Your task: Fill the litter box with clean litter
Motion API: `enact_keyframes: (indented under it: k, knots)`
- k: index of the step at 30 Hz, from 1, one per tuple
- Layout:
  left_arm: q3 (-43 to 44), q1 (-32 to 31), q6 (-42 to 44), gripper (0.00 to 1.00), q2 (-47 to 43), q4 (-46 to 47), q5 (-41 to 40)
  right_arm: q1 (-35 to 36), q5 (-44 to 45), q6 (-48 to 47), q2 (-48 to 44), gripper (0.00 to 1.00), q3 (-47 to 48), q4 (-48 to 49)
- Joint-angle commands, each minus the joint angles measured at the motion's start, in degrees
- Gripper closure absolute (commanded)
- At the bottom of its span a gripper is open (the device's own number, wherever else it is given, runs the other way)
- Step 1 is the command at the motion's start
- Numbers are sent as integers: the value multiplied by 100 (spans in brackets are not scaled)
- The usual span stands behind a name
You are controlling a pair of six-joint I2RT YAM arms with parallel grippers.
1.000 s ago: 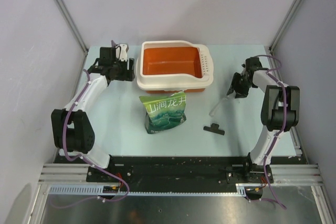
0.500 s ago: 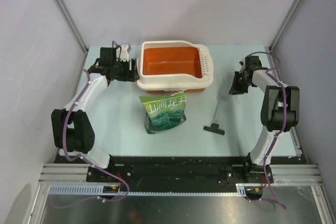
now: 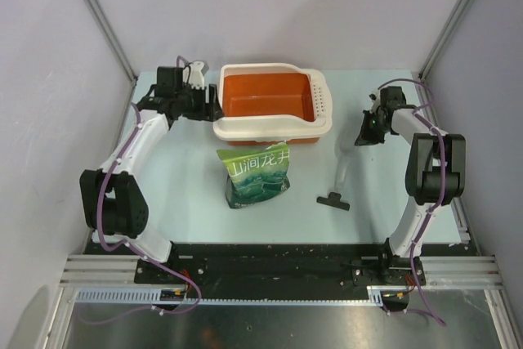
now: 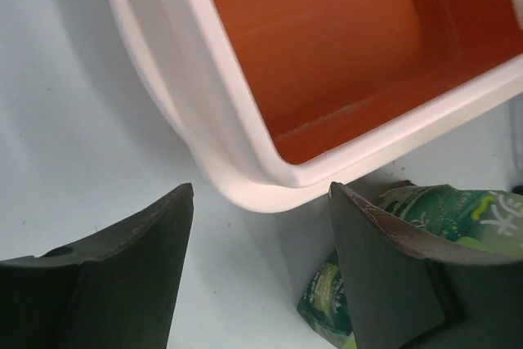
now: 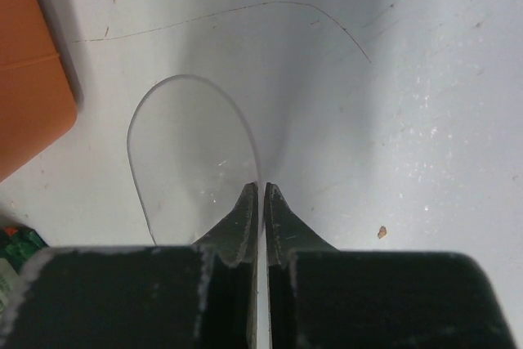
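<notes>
The litter box (image 3: 270,130), cream-rimmed with a bare orange inside, stands at the back middle of the table. No clean litter shows in any view. My left gripper (image 3: 210,105) is open at the box's left near corner; in the left wrist view that corner of the rim (image 4: 237,161) lies just ahead of my spread jaws (image 4: 261,190). My right gripper (image 3: 364,135) is to the right of the box and shut on the thin edge of a clear scoop (image 5: 192,153), whose lower end is by a separate black piece on the table.
A green pouch (image 3: 257,173) with white characters lies in front of the box, its corner showing in the left wrist view (image 4: 458,210). The box's orange wall (image 5: 29,79) is at the left of the right wrist view. Cage posts and walls stand round the table.
My right gripper has closed on the scoop's clear edge, and the scoop has swung more upright. My left gripper has moved right, closer to the box's corner.
</notes>
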Motion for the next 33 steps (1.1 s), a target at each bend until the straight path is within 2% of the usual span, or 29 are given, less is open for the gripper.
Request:
enact_keyframes:
  k: [1, 7, 11, 14, 15, 18, 23, 26, 30, 33]
  knots:
    - [471, -207, -11, 28, -32, 19, 606, -195, -281, -206, -406, 100, 333, 34]
    - [1033, -488, 51, 28, -120, 27, 1886, -143, -896, -768, -1161, 100, 1124, -256]
    - [1438, -839, 42, 29, -15, 36, 2416, 129, -1142, -1425, -1531, 100, 1528, -511]
    - [1833, -1287, 200, 29, 74, 80, 2558, 612, -1283, -1856, -1751, 100, 1827, -713]
    - [1947, -1393, 409, 29, 169, 97, 2558, 952, -1309, -2267, -1769, 100, 1915, -810]
    - [2378, -1754, 490, 28, 424, 133, 2751, 1455, -1118, -2823, -1892, 100, 2135, -1021]
    - [2748, -2079, 516, 28, 662, 176, 3093, 2256, -687, -3097, -1972, 100, 2171, -1039]
    - [2748, -2193, 490, 28, 689, 168, 3016, 2511, -572, -3255, -1989, 100, 2197, -1030]
    - [2739, -2308, 429, 30, 724, 177, 2060, 2749, -510, -3352, -1998, 100, 2302, -995]
    - [2722, -2326, 393, 33, 768, 177, 1864, 2907, -466, -3449, -2033, 100, 2311, -1004]
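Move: The clear scoop, rim already in the right fingers, has its middle about 44 cm right of the left hand, 5 cm back and 17 cm lower. From the right hand, the open left gripper is about 49 cm left, level in reach and 15 cm higher. Also from it, the litter box's middle is some 30 cm left and 13 cm ahead, the litter bag 33 cm left and 13 cm back, the black clip 9 cm left and 18 cm back, just below it. Keep the right fingers pinched on the scoop's rim and lift it about 24 cm, then carry it some 20 cm left towards the left gripper, tipping the fingers up and swinging the wrist counter-clockwise. Bring the left gripper, still open, about 22 cm right, up 15 and slightly back to meet the scoop, turning it some 45 degrees clockwise. ##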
